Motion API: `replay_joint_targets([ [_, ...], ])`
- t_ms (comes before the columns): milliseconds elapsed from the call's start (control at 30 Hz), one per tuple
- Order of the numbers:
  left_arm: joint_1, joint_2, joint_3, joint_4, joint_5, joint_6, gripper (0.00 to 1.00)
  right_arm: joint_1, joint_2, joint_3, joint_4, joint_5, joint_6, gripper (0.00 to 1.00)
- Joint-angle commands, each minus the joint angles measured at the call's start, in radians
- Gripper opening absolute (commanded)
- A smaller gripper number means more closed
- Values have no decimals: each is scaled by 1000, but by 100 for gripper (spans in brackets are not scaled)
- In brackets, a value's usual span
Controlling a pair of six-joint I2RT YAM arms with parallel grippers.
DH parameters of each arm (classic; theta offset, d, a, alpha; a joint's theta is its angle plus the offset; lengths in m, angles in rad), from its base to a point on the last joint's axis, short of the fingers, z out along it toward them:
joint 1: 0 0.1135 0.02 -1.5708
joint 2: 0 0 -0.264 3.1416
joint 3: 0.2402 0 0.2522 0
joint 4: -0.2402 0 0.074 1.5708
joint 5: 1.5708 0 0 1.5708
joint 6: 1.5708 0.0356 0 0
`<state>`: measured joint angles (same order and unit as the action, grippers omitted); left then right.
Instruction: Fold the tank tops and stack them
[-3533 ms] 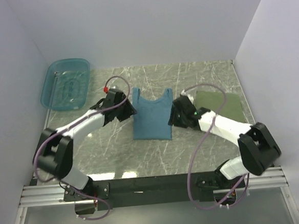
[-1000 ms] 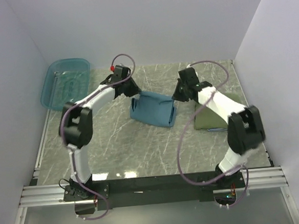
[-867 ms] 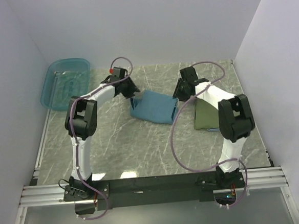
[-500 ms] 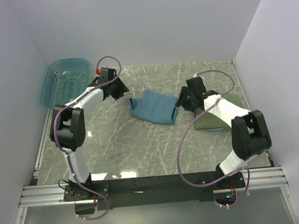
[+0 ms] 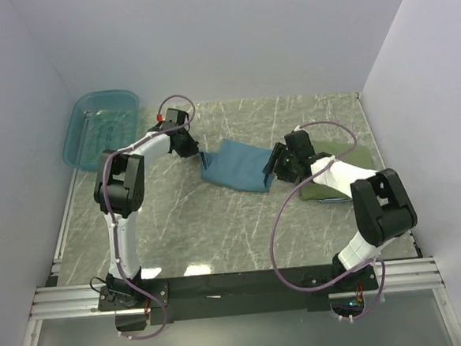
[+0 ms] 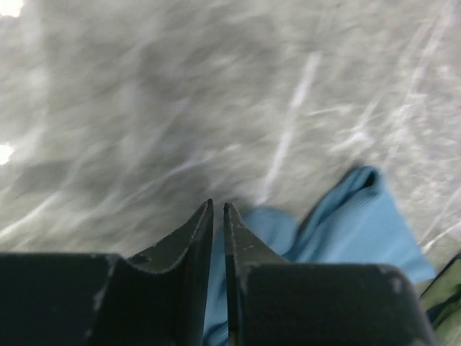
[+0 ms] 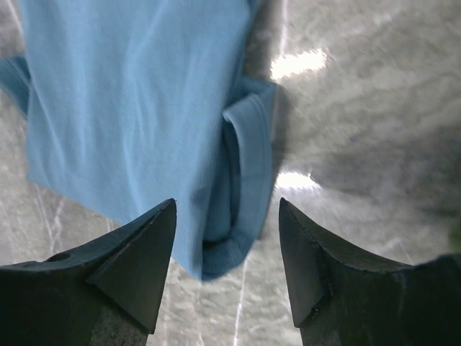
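The teal-blue tank top (image 5: pixel 234 166) lies folded on the marble table, its doubled edge toward the right arm. My left gripper (image 5: pixel 191 148) sits at the cloth's left end; in the left wrist view its jaws (image 6: pixel 217 205) stand almost together, tips over bare table, with blue cloth (image 6: pixel 360 231) behind them. My right gripper (image 5: pixel 278 166) hovers open at the right end, and the folded edge (image 7: pixel 230 216) shows between its spread fingers (image 7: pixel 227 202) without touching them. The olive tank top (image 5: pixel 358 158) lies folded at the right, partly under the right arm. The edge of a striped tank top shows under the front of the olive one.
A translucent teal basin (image 5: pixel 76 136) stands at the back left corner. White walls close in the table on the left, back and right. Cables loop above both arms.
The teal top, flat earlier, now lies folded in half. Both grippers let go of it; the left then closed at its left end, while the right opened and drew back to the fold.
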<state>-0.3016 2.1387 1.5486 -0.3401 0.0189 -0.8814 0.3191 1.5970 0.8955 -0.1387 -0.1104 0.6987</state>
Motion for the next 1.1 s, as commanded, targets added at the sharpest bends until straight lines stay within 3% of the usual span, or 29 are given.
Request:
replay_joint_targets([
  [0, -39, 53, 83, -23, 15, 36, 17, 11, 17, 6, 99, -6, 18, 66],
  [433, -97, 104, 111, -40, 141, 61, 16, 44, 155, 56, 129, 0, 25, 68],
  [600, -97, 86, 67, -2, 196, 42, 17, 52, 184, 69, 137, -1, 27, 63],
  [733, -116, 81, 39, 18, 228, 29, 17, 60, 207, 98, 126, -5, 15, 47],
  [833, -120, 63, -13, 58, 245, -1, 17, 64, 215, 111, 111, 2, 2, 28],
  [933, -122, 43, -65, 104, 277, -40, 17, 64, 205, 125, 65, 24, -16, 0],
  [1067, -133, 10, -131, 165, 308, -76, 17, 64, 155, 144, 8, 61, -63, 0],
])
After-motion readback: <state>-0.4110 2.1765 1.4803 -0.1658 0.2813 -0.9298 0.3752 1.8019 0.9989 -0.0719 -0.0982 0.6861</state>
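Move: The folded blue tank top lies beside the left hand, its middle roughly 12 cm to the right, 5 cm back and barely below; its left end starts about 4 cm to the right and 4 cm back. The right hand hangs about 4 cm above it, with the right edge some 3 cm left and 2 cm ahead. The folded green stack sits about 16 cm to the right of the right hand and 2 cm farther out. The basket is roughly 23 cm left of the left hand and 9 cm ahead. Rightward and somewhat back, the left hand sweeps nearly 10 cm low along the table into the tank top's left end, fingers staying nearly shut, turning about 15 degrees clockwise and rolling as it goes. The right hand, open, sinks about 3.5 cm while easing left and forward to the right edge, then shuts and pinches the cloth there. ##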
